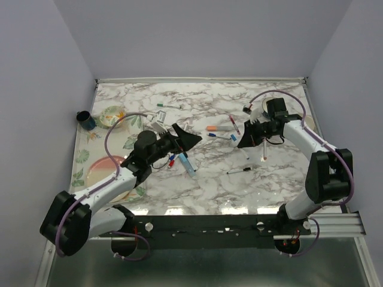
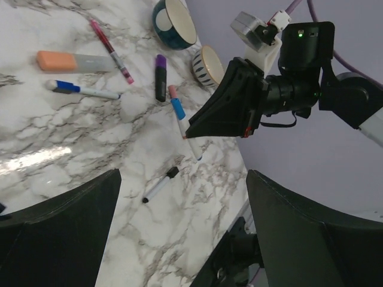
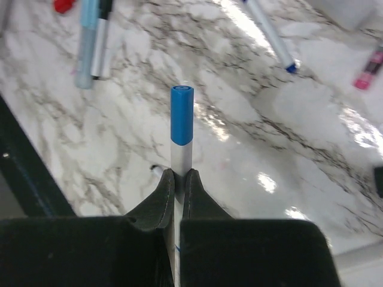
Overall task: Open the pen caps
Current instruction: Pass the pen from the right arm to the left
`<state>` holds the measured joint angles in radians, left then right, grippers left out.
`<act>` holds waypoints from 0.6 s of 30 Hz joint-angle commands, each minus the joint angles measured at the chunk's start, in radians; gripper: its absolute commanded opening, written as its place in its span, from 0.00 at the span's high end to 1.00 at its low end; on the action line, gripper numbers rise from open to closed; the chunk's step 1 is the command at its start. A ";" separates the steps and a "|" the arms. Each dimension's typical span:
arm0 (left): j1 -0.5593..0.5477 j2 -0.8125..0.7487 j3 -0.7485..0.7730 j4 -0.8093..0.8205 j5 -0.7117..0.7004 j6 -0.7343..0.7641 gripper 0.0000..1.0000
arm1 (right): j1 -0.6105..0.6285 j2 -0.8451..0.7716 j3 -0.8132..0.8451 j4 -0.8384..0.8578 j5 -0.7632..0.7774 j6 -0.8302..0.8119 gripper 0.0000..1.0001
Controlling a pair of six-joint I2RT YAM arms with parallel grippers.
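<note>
My right gripper (image 3: 178, 176) is shut on the white body of a pen, held above the marble table (image 1: 209, 185). The pen's blue cap (image 3: 181, 113) sticks out past the fingertips, still on the pen. From above, the right gripper (image 1: 243, 140) hangs right of centre. My left gripper (image 1: 187, 141) faces it from the left, open, with nothing between its fingers (image 2: 60, 227). More capped pens lie loose: a black-capped one (image 2: 158, 184), a blue-capped one (image 2: 84, 89), a red pen (image 2: 111, 51) and a purple marker (image 2: 160, 76).
An orange highlighter (image 1: 218, 128) lies between the grippers. A light blue pen (image 1: 187, 162) and a small red piece (image 1: 172, 162) lie under the left arm. Plates (image 1: 103, 168) and a dark cup (image 1: 85, 119) stand at the left edge.
</note>
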<state>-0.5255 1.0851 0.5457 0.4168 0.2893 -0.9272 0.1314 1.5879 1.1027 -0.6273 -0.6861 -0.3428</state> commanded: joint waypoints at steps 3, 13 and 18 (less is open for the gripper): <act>-0.165 0.203 0.066 0.296 -0.222 -0.193 0.12 | -0.003 -0.008 0.005 -0.072 -0.369 -0.027 0.99; -0.278 0.475 0.241 0.290 -0.348 -0.274 0.32 | -0.003 -0.031 0.002 -0.084 -0.438 -0.042 0.99; -0.312 0.558 0.327 0.226 -0.366 -0.279 0.39 | -0.003 -0.035 0.005 -0.094 -0.449 -0.047 0.99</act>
<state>-0.8124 1.5951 0.8059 0.6724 -0.0051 -1.1908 0.1310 1.5780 1.1023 -0.6895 -1.0798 -0.3687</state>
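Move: The blue cap of the held pen is about 18 cm to the left hand's right, 4 cm farther out and 8 cm lower. On the table some 18 cm below that hand, a blue marker lies about 8 cm ahead and 14 cm right, a light-blue highlighter 6 cm back and 3 cm left. The right hand has the left gripper 21 cm to its left, level fore and aft, 10 cm higher; a black-capped pen lies 10 cm back of the right hand, 2 cm right and 9 cm below. Still pinching the pen below its blue cap, the right hand rises and moves left and back, about 4 cm each way, tilting some 20 degrees so its fingers point more level. The left hand sweeps about 13 cm right, then also slightly forward, towards the cap, its wide-open fingers narrowing by roughly a third but not shutting. ##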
